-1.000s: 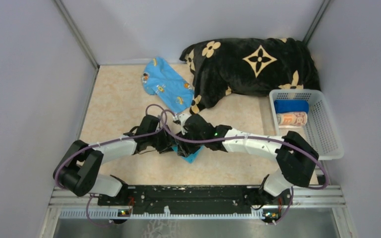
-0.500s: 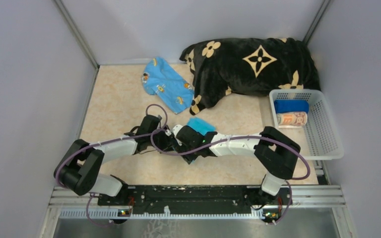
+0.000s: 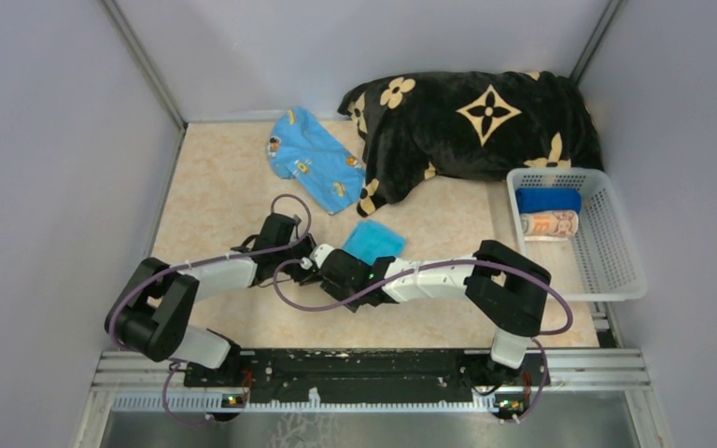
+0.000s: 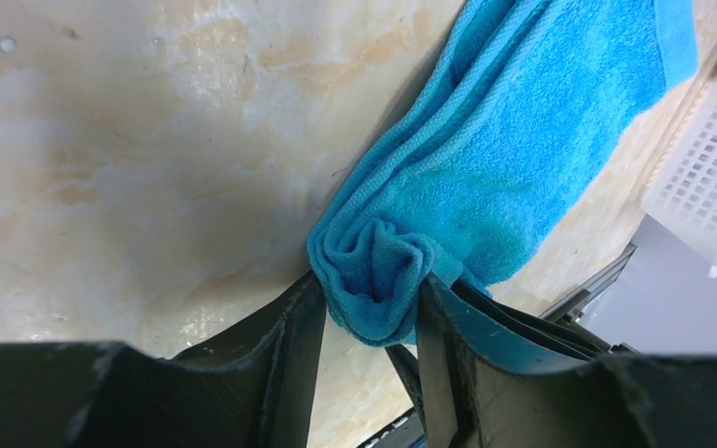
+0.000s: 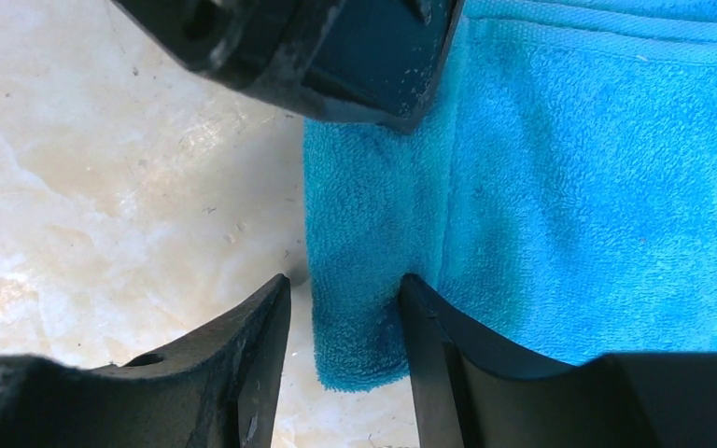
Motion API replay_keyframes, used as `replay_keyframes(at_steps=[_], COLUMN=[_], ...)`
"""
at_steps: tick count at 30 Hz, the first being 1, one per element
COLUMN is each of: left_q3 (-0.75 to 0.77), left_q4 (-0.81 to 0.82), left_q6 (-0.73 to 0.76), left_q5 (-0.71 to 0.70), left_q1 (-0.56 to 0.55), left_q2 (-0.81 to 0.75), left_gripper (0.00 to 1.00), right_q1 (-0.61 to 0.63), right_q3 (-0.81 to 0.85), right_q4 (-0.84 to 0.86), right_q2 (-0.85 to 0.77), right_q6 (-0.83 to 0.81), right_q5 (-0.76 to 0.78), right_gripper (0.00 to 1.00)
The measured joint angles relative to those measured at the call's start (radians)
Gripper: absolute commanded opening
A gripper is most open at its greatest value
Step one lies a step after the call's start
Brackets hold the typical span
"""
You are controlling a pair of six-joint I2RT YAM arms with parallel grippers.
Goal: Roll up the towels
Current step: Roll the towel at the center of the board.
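Note:
A plain turquoise towel [image 3: 375, 240] lies mid-table with its near-left end under both grippers. In the left wrist view that end is a bunched roll [image 4: 373, 280], and my left gripper [image 4: 370, 285] is shut on it, both fingers pressing its sides. My right gripper [image 5: 345, 280] is open and straddles the towel's folded edge [image 5: 359, 308]; its right finger touches the cloth and its left finger stands apart over bare table. A light blue towel with orange prints [image 3: 313, 168] lies flat at the back. Dark blue [image 3: 548, 200] and striped [image 3: 549, 224] towel rolls sit in the basket.
A white plastic basket [image 3: 607, 252] stands at the right edge, and its corner shows in the left wrist view [image 4: 709, 187]. A large black blanket with tan flowers [image 3: 485, 121] fills the back right. Grey walls close in three sides. The left gripper's body [image 5: 336, 47] hangs just above the right jaws.
The right gripper has come down toward the table, the right arm folding, which uncovers the far part of the turquoise towel. The left jaws have narrowed onto its bunched end.

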Motion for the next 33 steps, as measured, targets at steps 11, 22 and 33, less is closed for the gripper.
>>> replay_keyframes(at_steps=[11,22,33], left_q3=[-0.014,-0.1,-0.234], left_q4=[-0.058,-0.274,-0.325], left_q6=[0.059,0.06,-0.011], left_q5=[-0.007,-0.072,0.002], left_q1=[0.098,0.109,0.109], left_q2=[-0.087,-0.431,-0.616], left_gripper=[0.7,0.76,0.78], right_q1=[-0.017,-0.219,-0.425], right_q3=[0.006,-0.081,-0.242], right_q4=[-0.005,0.242,0.644], right_q2=[-0.005,-0.016,0.111], right_q6=[-0.021,0.196,0.538], right_q5=[-0.042,-0.722,-1.096], right_gripper=[0.07,0.06,0.07])
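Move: The towel's rolled edge runs between my two hands: its middle is about 4 cm ahead and 4 cm left of my right fingers, which straddle its near end. From my left fingers, around its far-left end, the middle is some 3 cm back and 4 cm right. The loose flat part lies roughly 9 cm ahead and 4 cm right of my right hand; the patterned cloth is about 27 cm ahead and 8 cm left of it. I shut my right fingers on the roll's near end, then turn that wrist some 65 degrees about the roll's own line, top going forward-right, until the fingers point mostly left. That hand draws back and left, lifting about 3 cm, then eases partly back right and down, still pinching. Meanwhile I open my left fingers off the other end and swing that hand left, then back, about 6 cm each way. ##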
